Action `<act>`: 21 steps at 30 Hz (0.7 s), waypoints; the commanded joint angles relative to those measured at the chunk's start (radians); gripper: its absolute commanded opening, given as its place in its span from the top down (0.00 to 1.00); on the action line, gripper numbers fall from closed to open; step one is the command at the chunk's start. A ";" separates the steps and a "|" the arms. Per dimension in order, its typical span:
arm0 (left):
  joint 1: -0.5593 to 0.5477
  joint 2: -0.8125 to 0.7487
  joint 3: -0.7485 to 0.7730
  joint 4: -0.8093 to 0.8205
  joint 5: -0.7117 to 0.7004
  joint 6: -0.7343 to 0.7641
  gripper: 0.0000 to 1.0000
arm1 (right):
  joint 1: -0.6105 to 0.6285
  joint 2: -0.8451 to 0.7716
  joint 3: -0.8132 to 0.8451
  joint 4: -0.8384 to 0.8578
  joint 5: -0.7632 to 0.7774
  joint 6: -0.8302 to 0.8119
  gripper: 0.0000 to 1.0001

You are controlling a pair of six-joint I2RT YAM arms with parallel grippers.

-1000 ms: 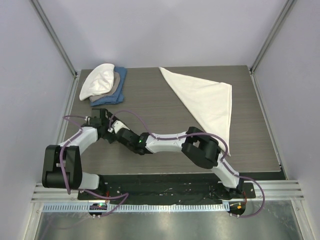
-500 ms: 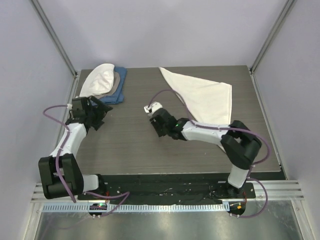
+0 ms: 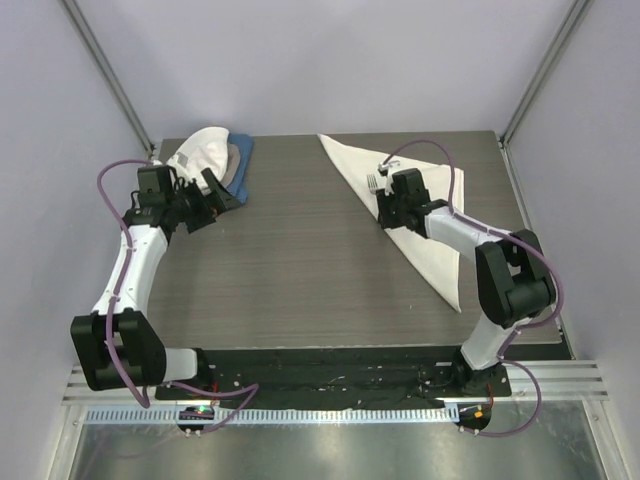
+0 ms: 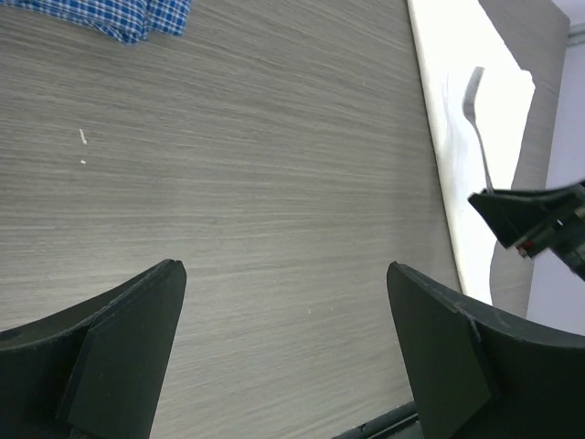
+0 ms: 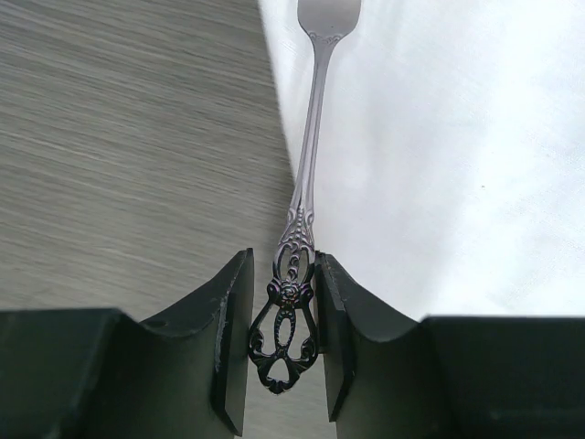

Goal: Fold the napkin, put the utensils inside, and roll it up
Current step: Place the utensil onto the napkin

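Observation:
The cream napkin lies folded into a triangle at the back right of the table. My right gripper hovers at its left edge, shut on the ornate ring end of the silver fork. The fork points away from the jaws, its tines over the napkin and its handle over bare wood. From the left wrist view the fork shows against the napkin. My left gripper is at the back left, open, with only bare table between its fingers.
A stack of white, tan and blue cloths sits at the back left corner, just beyond my left gripper; its blue checked edge shows in the left wrist view. Metal frame posts stand at the back corners.
The two grippers were together at the table's left-middle. The right one has since carried the fork right and back to the napkin. The left one has opened wide and drawn back toward the cloth stack.

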 commanded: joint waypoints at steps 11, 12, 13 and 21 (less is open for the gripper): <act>0.000 -0.071 -0.019 0.008 0.117 0.028 0.03 | -0.152 0.136 0.094 -0.032 -0.206 -0.201 0.99; -0.002 -0.073 -0.022 0.013 0.123 0.025 0.03 | -0.161 0.141 0.101 -0.040 -0.233 -0.221 0.99; 0.000 -0.074 -0.022 0.016 0.124 0.022 0.03 | -0.178 0.152 0.106 -0.049 -0.243 -0.230 0.99; -0.002 -0.065 -0.027 0.028 0.152 0.014 0.04 | -0.212 0.230 0.167 -0.158 -0.303 -0.315 0.99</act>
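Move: The napkin, folded to a triangle, is where the fork in the right hand is going: its middle lies about 9 cm to the right of that hand, 4 cm ahead and some 7 cm below. Its far left corner is roughly 15 cm left and 22 cm ahead, its near corner about 20 cm right and 22 cm back. From the left hand, the napkin's middle is about 43 cm to the right, 7 cm ahead and 18 cm lower. The fork, still pinched by its ornate handle end, is lowered and carried right by the right hand, about 5 cm each way and slightly forward, from the napkin's slanting long edge in over the cloth. The hand sinks quickly first, then goes mostly right and settles lower, tipping down and turning counter-clockwise some 10 degrees; the fingers keep their hold. The empty, open left hand eases back and right a couple of centimetres. ##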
